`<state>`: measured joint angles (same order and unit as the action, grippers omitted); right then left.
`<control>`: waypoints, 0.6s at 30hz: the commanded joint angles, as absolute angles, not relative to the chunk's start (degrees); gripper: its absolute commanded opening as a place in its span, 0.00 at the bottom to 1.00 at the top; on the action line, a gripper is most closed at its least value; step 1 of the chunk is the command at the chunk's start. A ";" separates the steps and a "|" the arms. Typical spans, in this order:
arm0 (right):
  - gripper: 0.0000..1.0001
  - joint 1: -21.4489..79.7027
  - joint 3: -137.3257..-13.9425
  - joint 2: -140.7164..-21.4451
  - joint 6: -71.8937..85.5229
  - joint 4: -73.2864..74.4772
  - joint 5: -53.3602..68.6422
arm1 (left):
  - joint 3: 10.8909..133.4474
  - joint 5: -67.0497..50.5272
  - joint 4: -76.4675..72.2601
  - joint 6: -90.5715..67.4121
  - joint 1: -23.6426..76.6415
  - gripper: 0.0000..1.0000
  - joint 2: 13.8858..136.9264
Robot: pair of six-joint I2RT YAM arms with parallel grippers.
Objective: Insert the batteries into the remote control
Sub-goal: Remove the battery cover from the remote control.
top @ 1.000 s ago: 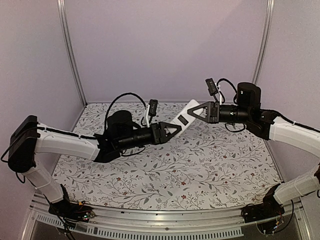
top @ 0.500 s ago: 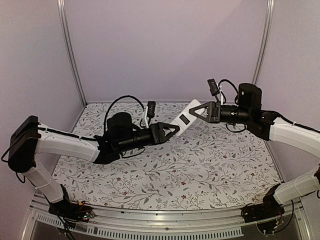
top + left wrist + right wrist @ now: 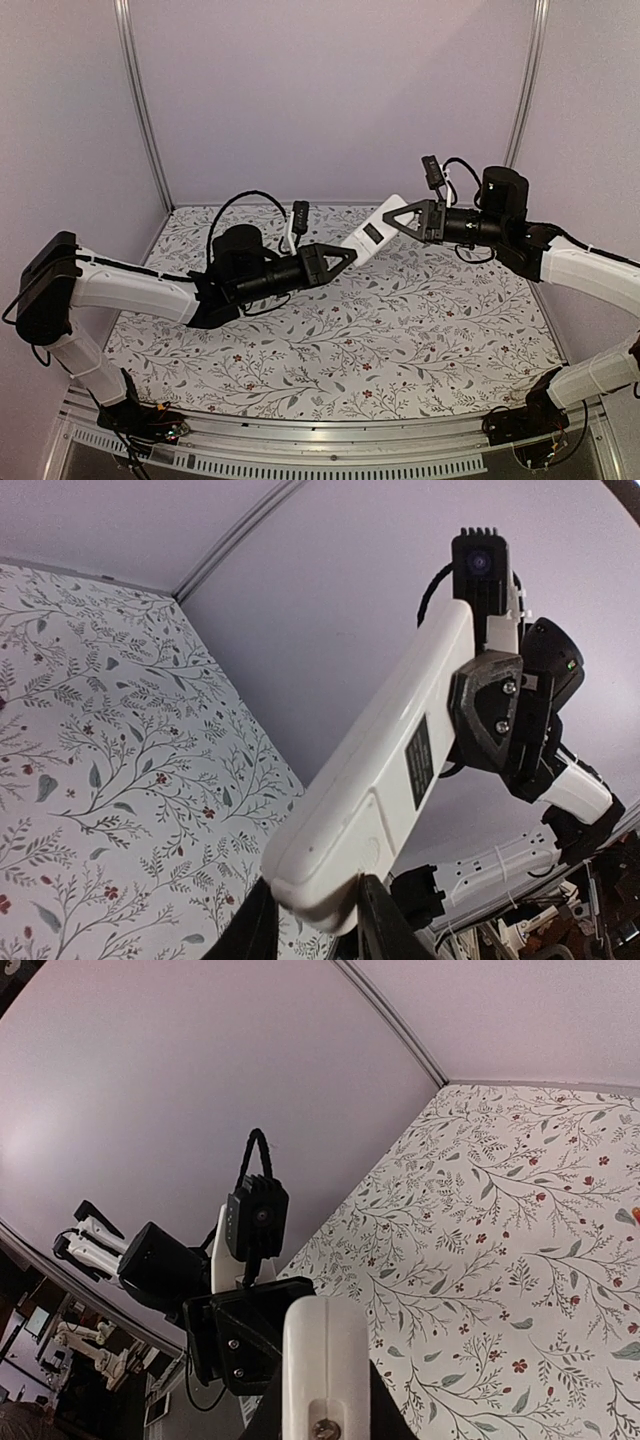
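Observation:
The remote control (image 3: 372, 236) hangs in the air over the back of the table, stretched between both grippers, its white back with a dark label (image 3: 418, 763) showing. My left gripper (image 3: 346, 255) has its fingers (image 3: 252, 932) against both sides of the remote's lower end (image 3: 330, 865). My right gripper (image 3: 393, 217) is shut on the upper end, and in the right wrist view the white remote (image 3: 325, 1355) stands between that gripper's jaws (image 3: 325, 1422). The batteries are out of view.
A floral cloth (image 3: 400, 330) covers the table. Purple walls with metal posts (image 3: 140, 100) close off the back and sides. A metal rail (image 3: 330, 445) runs along the near edge between the arm bases. Loose cables arch over both wrists.
The left gripper's jaws have narrowed onto the remote's lower end. The right gripper and the remote have shifted slightly to the right.

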<state>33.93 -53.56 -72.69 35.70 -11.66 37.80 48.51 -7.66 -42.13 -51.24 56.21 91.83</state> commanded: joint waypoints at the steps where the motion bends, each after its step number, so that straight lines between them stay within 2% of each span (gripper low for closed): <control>1: 0.00 34.09 -53.66 -70.21 38.48 -17.96 41.74 | 46.76 -5.84 -38.43 -50.80 54.93 0.28 92.31; 2: 0.00 34.07 -53.62 -70.22 38.49 -18.05 41.79 | 46.86 -6.57 -39.17 -50.63 54.93 0.31 92.37; 4: 0.00 34.12 -53.50 -70.77 38.35 -18.21 42.00 | 47.67 -7.55 -39.42 -50.45 54.93 0.45 92.38; 7: 0.00 34.07 -52.65 -71.76 39.15 -20.55 42.74 | 48.63 -6.89 -39.90 -50.92 54.98 0.55 92.35; 18: 0.00 34.38 -52.08 -74.17 40.26 -21.98 42.52 | 53.20 -4.73 -39.36 -53.88 54.93 0.50 94.75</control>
<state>33.61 -52.25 -73.67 38.83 -18.70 39.33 50.98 -7.05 -41.87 -52.25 55.68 92.47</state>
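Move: The battery cover is on the lower end of the remote, right at my left fingertips: its middle is about 3 cm to the right, 1 cm ahead and 2 cm higher. The dark label is some 6 cm to the right, 1 cm ahead and 4 cm up. The red battery lies on the table about 14 cm ahead, 5 cm right and 25 cm below. From my right hand, which grips the remote's upper end, the cover is about 8 cm left, 1 cm back and 5 cm lower. I spread my left fingers to about half open around the remote's lower end, then lift that hand about 1.5 cm and ease it roughly 1 cm forward, so the pads straddle more of the cover end. My right hand keeps its grip on the upper end, rising about 1 cm while its fingertips tip up some 5 degrees. ##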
